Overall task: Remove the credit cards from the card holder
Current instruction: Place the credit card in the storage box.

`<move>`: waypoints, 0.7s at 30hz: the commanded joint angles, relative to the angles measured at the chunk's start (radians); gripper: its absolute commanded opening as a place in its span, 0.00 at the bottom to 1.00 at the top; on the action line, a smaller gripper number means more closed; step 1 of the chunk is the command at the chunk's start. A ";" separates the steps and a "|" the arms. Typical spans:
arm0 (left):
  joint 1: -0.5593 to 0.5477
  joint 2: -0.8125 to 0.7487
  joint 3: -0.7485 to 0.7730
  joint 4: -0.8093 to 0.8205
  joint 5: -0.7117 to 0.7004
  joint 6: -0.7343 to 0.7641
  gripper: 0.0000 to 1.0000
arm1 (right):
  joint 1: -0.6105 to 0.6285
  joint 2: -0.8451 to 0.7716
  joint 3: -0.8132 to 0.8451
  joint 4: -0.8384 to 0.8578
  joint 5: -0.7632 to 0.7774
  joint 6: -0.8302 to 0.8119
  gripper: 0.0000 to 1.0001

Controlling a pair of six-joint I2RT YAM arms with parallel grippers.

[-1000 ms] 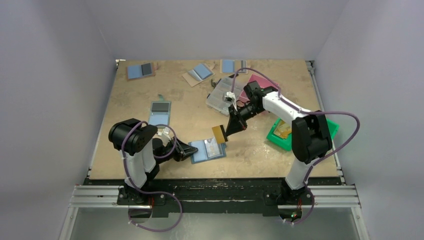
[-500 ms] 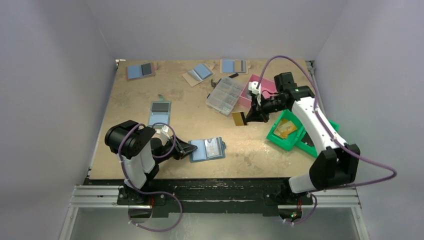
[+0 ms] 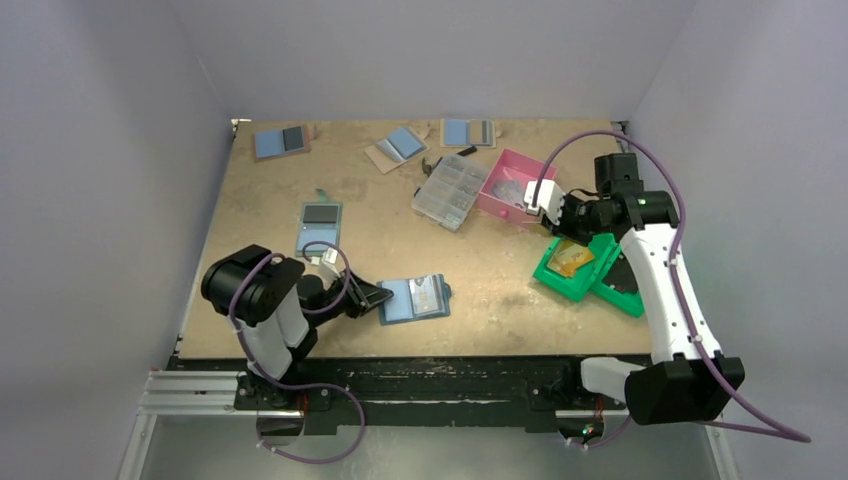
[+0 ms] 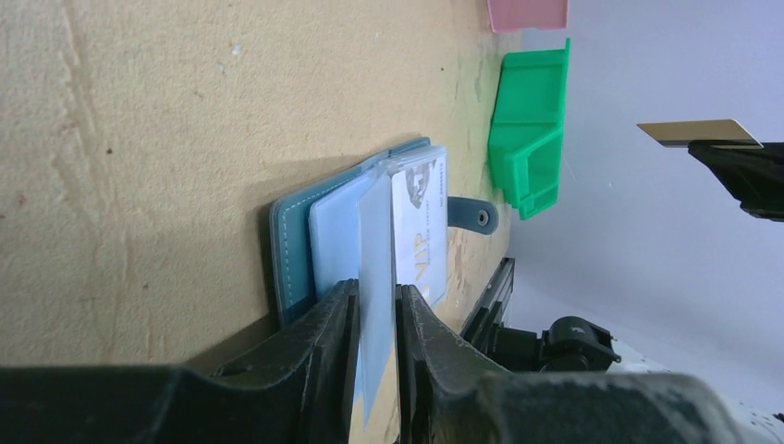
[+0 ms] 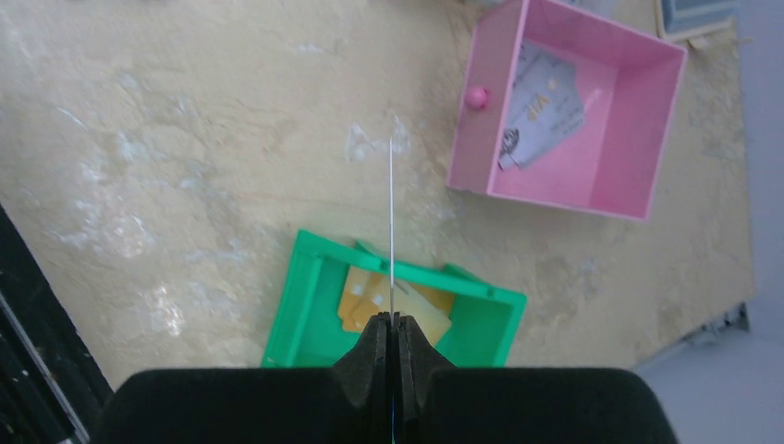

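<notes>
The blue card holder (image 3: 415,298) lies open near the table's front edge, with a white card (image 4: 421,213) showing in its sleeves. My left gripper (image 3: 378,298) reaches in low from the left. Its fingers (image 4: 374,291) are part open around a pale see-through leaf of the card holder (image 4: 294,245). My right gripper (image 5: 392,319) is shut on a thin gold credit card (image 5: 391,222), seen edge-on. It hangs over the green bin (image 5: 296,296), where several gold cards (image 5: 370,301) lie. In the left wrist view that held card (image 4: 698,132) shows flat, high in the air.
A pink box (image 3: 510,185) holding pale cards sits behind the green bin (image 3: 560,275). A clear organiser case (image 3: 452,190) lies left of it. Other blue holders lie at the back (image 3: 281,140) (image 3: 400,146) (image 3: 467,132) and on the left (image 3: 320,225).
My right arm has swung right and back with the gold card, from beside the card holder to above the green bin. The left gripper has stayed on the holder.
</notes>
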 commanded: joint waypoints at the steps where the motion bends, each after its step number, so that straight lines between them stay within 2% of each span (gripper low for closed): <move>1: 0.006 -0.112 -0.069 -0.072 -0.027 0.075 0.24 | -0.034 -0.055 -0.002 -0.023 0.108 -0.093 0.00; 4: 0.005 -0.268 -0.049 -0.268 -0.045 0.133 0.25 | -0.054 -0.070 -0.008 -0.024 0.129 -0.110 0.00; 7: 0.005 -0.489 0.013 -0.672 -0.100 0.239 0.27 | -0.054 -0.080 -0.020 -0.020 0.147 -0.124 0.00; 10: 0.006 -0.743 0.085 -1.016 -0.196 0.331 0.40 | -0.082 -0.098 -0.031 -0.009 0.164 -0.143 0.00; 12: 0.006 -0.848 0.129 -1.183 -0.254 0.382 0.50 | -0.085 -0.106 -0.032 -0.003 0.174 -0.151 0.00; 15: 0.006 -0.897 0.164 -1.299 -0.278 0.424 0.56 | -0.087 -0.107 -0.024 -0.006 0.180 -0.160 0.00; 21: 0.006 -0.864 0.178 -1.307 -0.245 0.431 0.57 | -0.088 -0.114 -0.025 -0.015 0.214 -0.190 0.00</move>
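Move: The gold card still in the right fingers is bound for the green box's half with the gold cards, some 7 cm to this hand's right, about 1 cm ahead and 18 cm below. The green box's other half, with the black card, lies 16 cm right and 2 cm back; the pink box 18 cm ahead and 5 cm left, both equally low. From the left hand, the open card holder is about 5 cm right, 1 cm back and 2 cm down; a second holder lies 14 cm ahead and 17 cm left. The right hand, keeping its grip on the upright gold card, goes on to the right about 5.5 cm, slowing as it comes over the gold cards in the green box, rises barely 1 cm, and tips its fingers some 12 degrees steeper. The left fingers meanwhile open and let go of the card holder's pale blue flap, the hand drawing off to the left and up, about 4 cm each way, rolling its left side up over 20 degrees before sinking back a little. ##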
